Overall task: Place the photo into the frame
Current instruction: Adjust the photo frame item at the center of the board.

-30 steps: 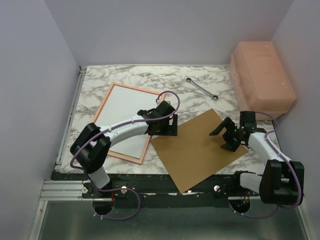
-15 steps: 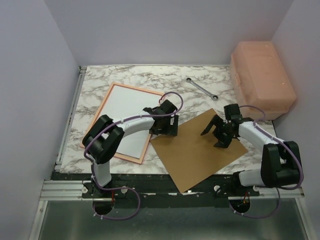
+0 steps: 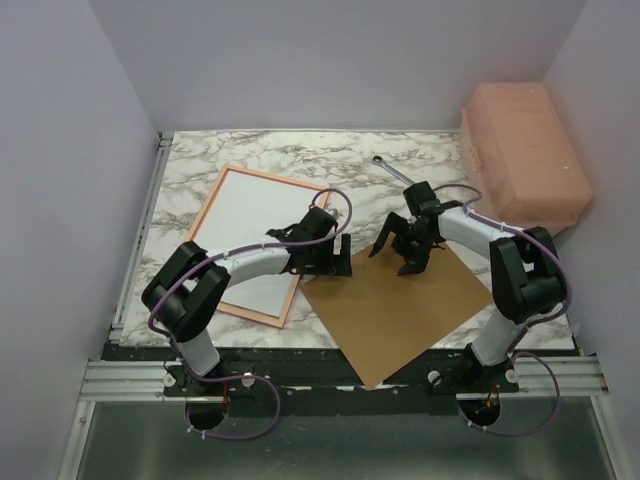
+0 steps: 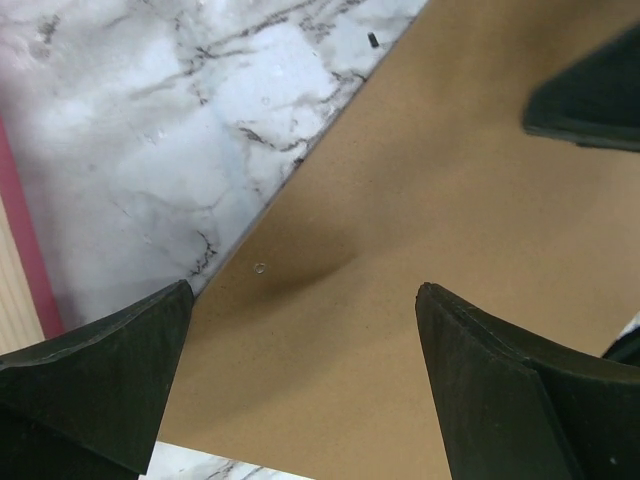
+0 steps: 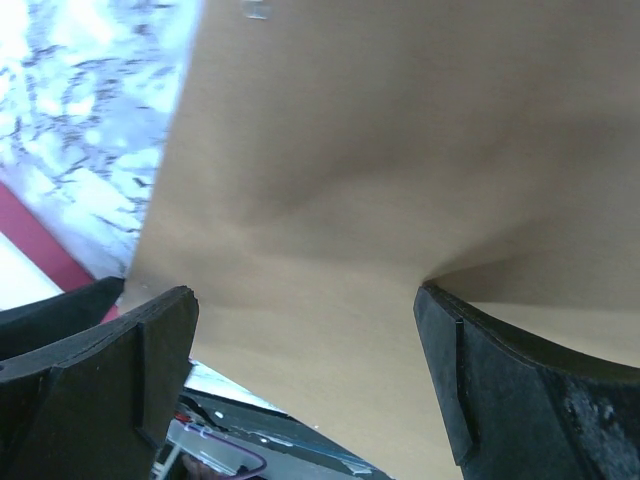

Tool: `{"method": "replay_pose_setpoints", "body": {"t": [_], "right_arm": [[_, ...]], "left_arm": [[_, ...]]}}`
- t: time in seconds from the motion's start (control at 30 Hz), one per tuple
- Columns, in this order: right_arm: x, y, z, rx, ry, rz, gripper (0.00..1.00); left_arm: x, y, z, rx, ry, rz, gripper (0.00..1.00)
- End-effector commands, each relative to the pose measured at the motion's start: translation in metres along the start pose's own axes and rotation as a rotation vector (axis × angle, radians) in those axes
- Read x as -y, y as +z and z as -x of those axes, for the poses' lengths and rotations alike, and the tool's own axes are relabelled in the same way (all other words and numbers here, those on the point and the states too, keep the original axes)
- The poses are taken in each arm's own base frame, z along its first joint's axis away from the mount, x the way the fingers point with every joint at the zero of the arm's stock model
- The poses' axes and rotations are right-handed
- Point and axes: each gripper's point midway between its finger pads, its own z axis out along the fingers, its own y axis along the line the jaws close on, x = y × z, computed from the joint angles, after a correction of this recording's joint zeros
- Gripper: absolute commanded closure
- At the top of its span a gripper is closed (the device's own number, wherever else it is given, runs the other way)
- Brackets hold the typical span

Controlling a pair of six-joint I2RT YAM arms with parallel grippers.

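The frame point(image 3: 240, 311) lies flat on the left of the table, its pale border surrounding the white reverse of the photo point(image 3: 245, 215). Its pink edge point(image 4: 30, 250) shows in the left wrist view. A brown backing panel point(image 3: 400, 310) lies to its right and overhangs the table's front edge. My left gripper point(image 3: 332, 262) is open just above the panel's left corner point(image 4: 330, 330), nothing between its fingers. My right gripper point(image 3: 395, 255) is open low over the panel's far corner point(image 5: 350, 150), one finger point(image 5: 500, 380) at the panel surface.
A metal wrench point(image 3: 395, 173) lies behind the right gripper, partly covered by the arm. A large salmon-coloured box point(image 3: 520, 160) stands at the back right. Walls close in the table on the left, back and right.
The right gripper has swung left across the brown panel from its right side to its far corner. The left gripper has stayed at the panel's left corner while that arm's elbow shifted.
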Motion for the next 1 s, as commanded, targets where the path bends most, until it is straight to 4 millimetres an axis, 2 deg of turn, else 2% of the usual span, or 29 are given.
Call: {"method": "replay_pose_setpoints", "body": {"t": [0.0,0.17,0.3,0.4,0.53,0.8,0.97], "right_arm": [[0.009,0.069,-0.016,-0.041,-0.141,-0.102,0.00],[-0.021,0.089,-0.037,-0.084,-0.253,-0.102,0.00],[-0.047,0.095,-0.052,-0.103,-0.335,-0.067,0.00],[-0.062,0.088,-0.055,-0.087,-0.362,-0.032,0.00],[-0.071,0.067,-0.046,-0.024,-0.360,-0.016,0.00],[-0.060,0.016,-0.028,0.119,-0.306,-0.054,0.00],[-0.029,-0.016,-0.014,0.190,-0.196,-0.079,0.00]], "left_arm": [[0.018,-0.006,-0.056,-0.169,-0.084,-0.147,0.06],[0.019,-0.012,-0.077,-0.193,-0.099,-0.148,0.07],[0.020,-0.020,-0.086,-0.187,-0.109,-0.146,0.07],[0.021,-0.025,-0.088,-0.172,-0.112,-0.146,0.07],[0.018,-0.029,-0.086,-0.154,-0.114,-0.136,0.07],[0.017,-0.038,-0.079,-0.118,-0.097,-0.122,0.04],[0.014,-0.041,-0.073,-0.099,-0.087,-0.113,0.01]]}}
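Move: The brown board's middle lies about 8 cm back and 12 cm right of the left hand, its left corner some 5 cm back and 7 cm left of it. From the same hand the photo frame's middle is roughly 19 cm left and 3 cm ahead. From the right hand the board's middle is about 8 cm back and 1 cm right, with the wrench some 18 cm ahead and 3 cm right; all lie just below the hands. The brown board is worked round by both open hands from above: the left, its fingertips on the board by the left corner, drags back about 4.5 cm. The right sweeps left over the board some 12 cm, turning nearly 20 degrees counter-clockwise, then rises a couple of centimetres and comes back right about 5 cm. ##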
